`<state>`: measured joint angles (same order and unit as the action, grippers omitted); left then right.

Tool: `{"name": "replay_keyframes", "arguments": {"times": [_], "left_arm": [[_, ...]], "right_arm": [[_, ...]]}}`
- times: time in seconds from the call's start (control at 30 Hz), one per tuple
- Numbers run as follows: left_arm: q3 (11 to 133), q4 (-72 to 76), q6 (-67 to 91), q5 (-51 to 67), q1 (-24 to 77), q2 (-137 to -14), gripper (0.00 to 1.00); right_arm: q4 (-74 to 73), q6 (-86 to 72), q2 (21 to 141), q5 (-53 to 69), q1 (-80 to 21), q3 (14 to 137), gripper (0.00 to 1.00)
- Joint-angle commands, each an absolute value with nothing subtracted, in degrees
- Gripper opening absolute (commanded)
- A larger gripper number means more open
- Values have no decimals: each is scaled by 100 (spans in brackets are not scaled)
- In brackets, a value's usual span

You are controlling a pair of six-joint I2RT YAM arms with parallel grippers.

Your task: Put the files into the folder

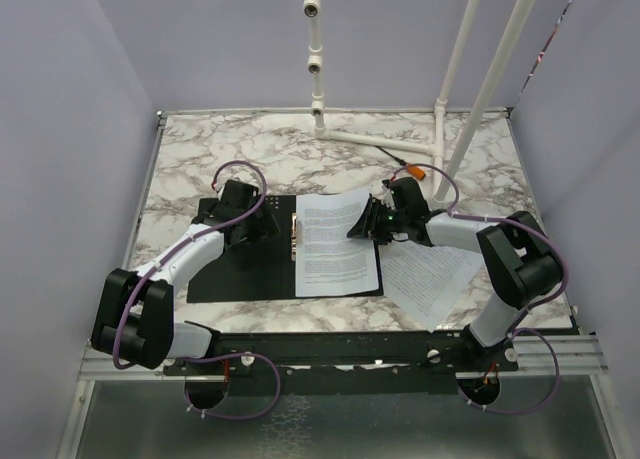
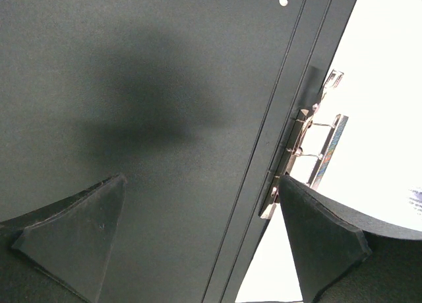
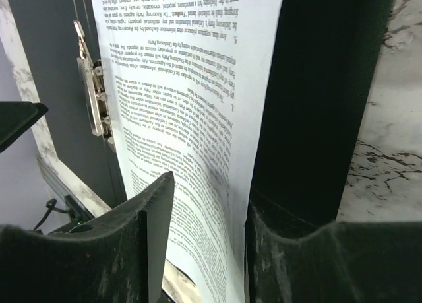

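The folder (image 1: 240, 269) lies open on the marble table, black inside up, with its metal spine clip (image 1: 295, 234) in the middle. One printed sheet of the files (image 1: 335, 244) lies on its right half. Another sheet (image 1: 430, 279) lies on the table to the right, partly under my right arm. My left gripper (image 1: 262, 219) is open and low over the folder's left half (image 2: 132, 85), with the clip (image 2: 316, 151) by its right finger. My right gripper (image 1: 365, 224) is open, its jaws on either side of the sheet's right edge (image 3: 184, 85), which curls up between them.
White plastic pipes (image 1: 380, 139) stand at the back of the table, with a small orange object (image 1: 415, 172) near them. Grey walls close in both sides. A metal rail (image 1: 340, 354) runs along the near edge.
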<state>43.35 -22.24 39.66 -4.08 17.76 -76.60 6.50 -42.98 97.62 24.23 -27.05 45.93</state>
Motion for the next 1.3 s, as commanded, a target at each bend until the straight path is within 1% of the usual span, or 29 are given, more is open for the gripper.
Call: {"name": "replay_keyframes", "arguments": {"times": [0.0,0.13,0.33,0.7,1.03,1.27], "left_arm": [[4282,-2139,3973,-321,1788,-7515,99],[4292,-2137,3966,-308,1784,-7515,99],[4298,-2137,3964,-308,1792,-7508,99],[4334,-2144,3947,-311,1786,-7447,99],[4415,-2226,3875,-407,1789,-7139,99],[4608,-2317,3774,-340,1800,-6754,99]], "right_arm": [[277,-4093,9550,2011,-2747,4801,49],[45,-3985,9470,1764,-2742,4863,57],[-365,-3841,9334,1384,-2742,4951,62],[-993,-3625,8744,553,-2745,4990,65],[-1681,-3447,7492,-104,-2742,4664,74],[-2254,-3467,6417,-211,-2742,4493,77]]}}
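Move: The file's right edge sits between the right hand's fingers, the file's middle about 7 cm to its left, 4 cm back and 3 cm below. The metal clasp is some 18 cm left and 1 cm back, the loose sheet about 18 cm right and 11 cm back, both roughly 4 cm below. From the left hand the file's middle lies about 19 cm right, 4 cm back, some 5 cm below. The right hand opens wider, freeing the file's edge, moves 8 cm right and climbs 10; the left rises 3. ##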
